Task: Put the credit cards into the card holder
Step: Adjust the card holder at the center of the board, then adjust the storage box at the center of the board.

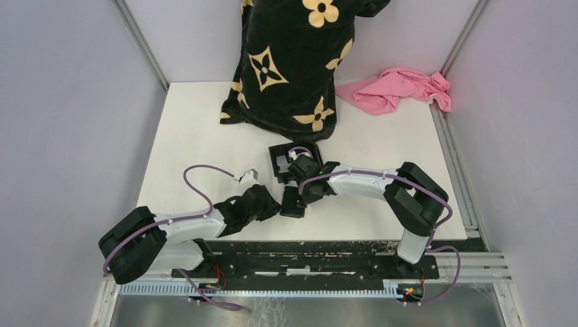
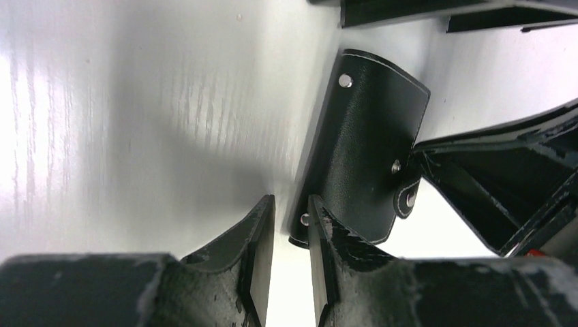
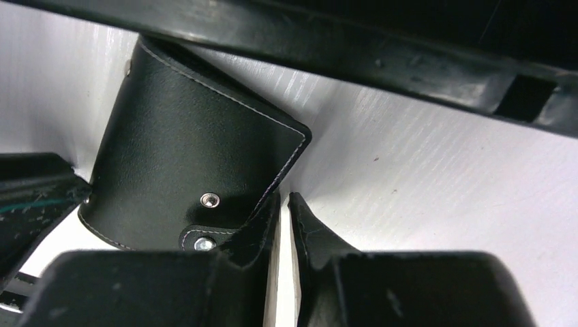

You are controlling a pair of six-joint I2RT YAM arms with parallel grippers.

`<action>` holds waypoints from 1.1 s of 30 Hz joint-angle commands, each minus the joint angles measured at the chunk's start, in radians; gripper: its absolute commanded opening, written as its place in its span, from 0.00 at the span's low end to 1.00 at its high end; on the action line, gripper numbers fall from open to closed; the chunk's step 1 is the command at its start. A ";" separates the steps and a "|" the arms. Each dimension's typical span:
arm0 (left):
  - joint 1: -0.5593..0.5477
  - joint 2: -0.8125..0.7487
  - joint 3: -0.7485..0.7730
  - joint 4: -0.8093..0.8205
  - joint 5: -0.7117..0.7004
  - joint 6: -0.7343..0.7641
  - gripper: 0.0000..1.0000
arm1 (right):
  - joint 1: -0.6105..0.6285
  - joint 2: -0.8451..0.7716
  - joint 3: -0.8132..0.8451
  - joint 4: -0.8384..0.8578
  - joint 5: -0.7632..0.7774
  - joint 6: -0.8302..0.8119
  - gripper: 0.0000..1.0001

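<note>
The card holder (image 1: 292, 203) (image 2: 368, 150) (image 3: 184, 157) lies folded shut on the white table, black with stitched edges and metal snaps. My left gripper (image 1: 277, 204) (image 2: 291, 208) is at its left corner, jaws a little open with only table between them; the right fingertip (image 2: 320, 221) overlaps the holder's corner. My right gripper (image 1: 305, 195) (image 3: 283, 197) comes from the other side, all but shut, with a thin empty slit. Its left fingertip (image 3: 266, 214) rests at the holder's edge by the snap tab. The credit cards are out of view.
A shallow black tray (image 1: 276, 151) (image 2: 409, 10) (image 3: 341, 48) sits just behind the holder, a pale patch inside it. A black cloth with tan flowers (image 1: 293, 61) hangs at the back, a pink cloth (image 1: 399, 88) lies at the back right. Walls close in both sides.
</note>
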 commanded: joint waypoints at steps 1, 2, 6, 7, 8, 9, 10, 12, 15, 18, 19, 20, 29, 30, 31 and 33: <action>-0.035 0.007 -0.012 -0.158 0.011 -0.041 0.33 | -0.003 0.014 0.029 0.021 0.060 -0.041 0.16; -0.037 0.005 -0.005 -0.175 0.005 -0.040 0.33 | -0.003 0.004 0.029 0.013 0.077 -0.049 0.18; -0.040 -0.015 0.052 -0.290 -0.062 -0.026 0.34 | -0.004 -0.053 0.024 -0.023 0.138 -0.090 0.24; -0.039 -0.020 0.078 -0.324 -0.088 -0.022 0.35 | -0.004 -0.069 0.026 -0.035 0.150 -0.100 0.26; -0.039 -0.024 0.100 -0.361 -0.114 -0.018 0.36 | -0.003 -0.084 0.031 -0.047 0.162 -0.110 0.28; -0.039 -0.027 0.127 -0.396 -0.145 -0.013 0.38 | -0.003 -0.101 0.035 -0.060 0.175 -0.122 0.30; -0.039 -0.026 0.153 -0.435 -0.175 -0.006 0.39 | -0.003 -0.118 0.039 -0.072 0.186 -0.135 0.32; -0.037 -0.020 0.211 -0.503 -0.231 0.004 0.44 | -0.003 -0.156 0.058 -0.107 0.210 -0.172 0.36; -0.037 -0.008 0.290 -0.574 -0.291 0.027 0.52 | -0.001 -0.224 0.091 -0.137 0.262 -0.239 0.42; -0.036 0.006 0.356 -0.610 -0.314 0.057 0.55 | -0.001 -0.300 0.071 -0.051 0.344 -0.327 0.45; -0.034 0.009 0.373 -0.622 -0.335 0.061 0.56 | -0.002 -0.317 0.053 0.008 0.387 -0.337 0.50; -0.030 0.010 0.384 -0.626 -0.345 0.066 0.57 | -0.003 -0.330 0.040 0.067 0.431 -0.336 0.57; 0.042 -0.065 0.344 -0.557 -0.289 0.114 0.99 | -0.080 -0.176 0.229 0.019 0.238 -0.493 0.94; 0.057 -0.093 0.318 -0.538 -0.266 0.111 0.99 | -0.081 -0.163 0.235 0.004 0.207 -0.518 0.94; 0.073 -0.109 0.302 -0.526 -0.257 0.108 0.99 | -0.082 -0.155 0.235 -0.001 0.167 -0.540 0.93; 0.104 -0.135 0.279 -0.510 -0.236 0.106 0.99 | -0.086 -0.147 0.219 -0.001 0.110 -0.584 0.89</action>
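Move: The card holder lies flat between the fingertips, its middle about 3 cm ahead and 4 cm right of the left hand, and about 4 cm left and 1 cm back of the right, roughly 1 cm below both. The black box stands some 11 cm beyond the card holder and 1 cm to its right; its card stack sits about 11 cm beyond the holder and 2 cm to its left. Opening wide, both hands leave the card holder: right some 14 cm up and forward, left up and leftward. ##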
